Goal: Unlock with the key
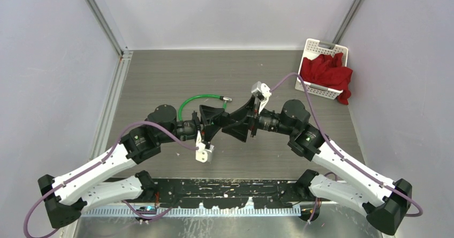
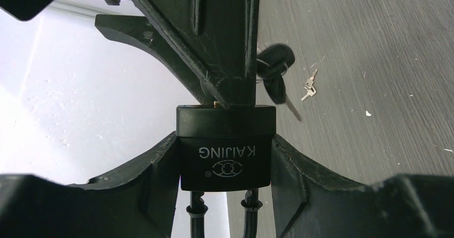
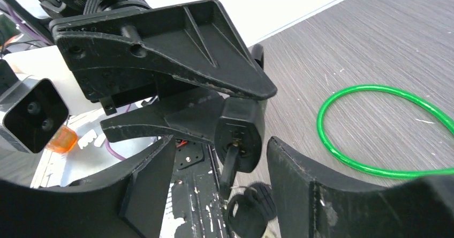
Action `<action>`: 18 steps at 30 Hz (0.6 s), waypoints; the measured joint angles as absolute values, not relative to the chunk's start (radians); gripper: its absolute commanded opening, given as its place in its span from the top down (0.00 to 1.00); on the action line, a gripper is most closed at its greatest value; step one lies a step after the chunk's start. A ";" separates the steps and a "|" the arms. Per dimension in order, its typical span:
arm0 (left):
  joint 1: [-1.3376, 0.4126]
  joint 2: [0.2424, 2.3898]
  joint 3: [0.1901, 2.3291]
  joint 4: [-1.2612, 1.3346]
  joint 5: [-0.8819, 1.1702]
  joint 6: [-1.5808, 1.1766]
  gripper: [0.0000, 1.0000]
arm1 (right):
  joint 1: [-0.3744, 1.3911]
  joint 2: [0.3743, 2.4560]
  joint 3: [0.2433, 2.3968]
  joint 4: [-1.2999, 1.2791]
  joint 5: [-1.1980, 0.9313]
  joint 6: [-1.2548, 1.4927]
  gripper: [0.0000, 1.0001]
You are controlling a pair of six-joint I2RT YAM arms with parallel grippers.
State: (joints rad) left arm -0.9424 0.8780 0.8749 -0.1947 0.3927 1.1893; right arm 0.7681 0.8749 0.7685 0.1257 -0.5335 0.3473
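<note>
My left gripper (image 2: 225, 144) is shut on a black padlock (image 2: 226, 152) marked KAIJING, its two shackle legs pointing back toward the wrist. A black-headed key (image 3: 230, 163) sticks in the keyhole in the padlock's (image 3: 241, 125) end face, and spare keys (image 3: 251, 208) dangle from it on a ring. My right gripper (image 3: 220, 144) is open, with one finger on each side of the key and touching neither it nor the lock. In the top view both grippers, left (image 1: 217, 121) and right (image 1: 241, 124), meet at the table's middle and hide the lock.
A separate green cable loop (image 1: 199, 95) lies on the table behind the grippers, and shows in the right wrist view (image 3: 340, 157). A white basket (image 1: 321, 48) holding a red cloth (image 1: 326, 72) stands at the back right. A tiny pair of keys (image 2: 309, 86) lies on the table.
</note>
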 measured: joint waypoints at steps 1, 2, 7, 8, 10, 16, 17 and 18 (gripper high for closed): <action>-0.942 0.878 0.875 -0.196 0.393 1.189 1.00 | 0.774 0.878 0.768 0.136 -0.533 0.350 0.38; -0.942 0.878 0.875 -0.196 0.393 1.189 1.00 | 0.779 0.883 0.768 0.145 -0.533 0.353 0.41; -0.942 0.881 0.875 -0.199 0.393 1.189 1.00 | 0.790 0.936 0.768 0.179 -0.519 0.379 0.54; -0.943 0.881 0.875 -0.200 0.393 1.189 1.00 | 0.793 0.949 0.768 0.185 -0.517 0.384 0.58; -0.944 0.881 0.875 -0.200 0.393 1.189 1.00 | 0.797 0.969 0.768 0.192 -0.514 0.394 0.69; -0.942 0.881 0.875 -0.208 0.381 1.181 0.40 | 0.798 0.982 0.768 0.203 -0.497 0.398 0.99; -0.942 0.881 0.875 -0.208 0.380 1.177 0.31 | 0.799 0.981 0.768 0.202 -0.492 0.398 0.99; -0.942 0.881 0.876 -0.212 0.377 1.169 0.27 | 0.800 0.980 0.768 0.200 -0.485 0.398 0.99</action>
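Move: Just beyond the right fingertips is the padlock, its middle some 4 cm to this hand's left, 1 cm ahead and 1 cm lower. The inserted key's head, about 1 cm left and 1 cm down, sticks out between the open fingers; the spare keys dangle some 5 cm below, 2 cm left. The green cable lies on the table, about 28 cm below, 10 cm ahead and 9 cm left. The left hand already grips the padlock, its middle 1 cm to that hand's right, level in height and reach. Sliding about 2 cm left towards the padlock while sinking 1.5 cm and reaching roughly 1 cm forward, the right hand brings its fingers past the key head to straddle the lock's keyhole end. Its fingers close partway and pinch the body front and back, across the left hand's grip. The left hand stays almost in place, keeping hold of the lock's sides. ##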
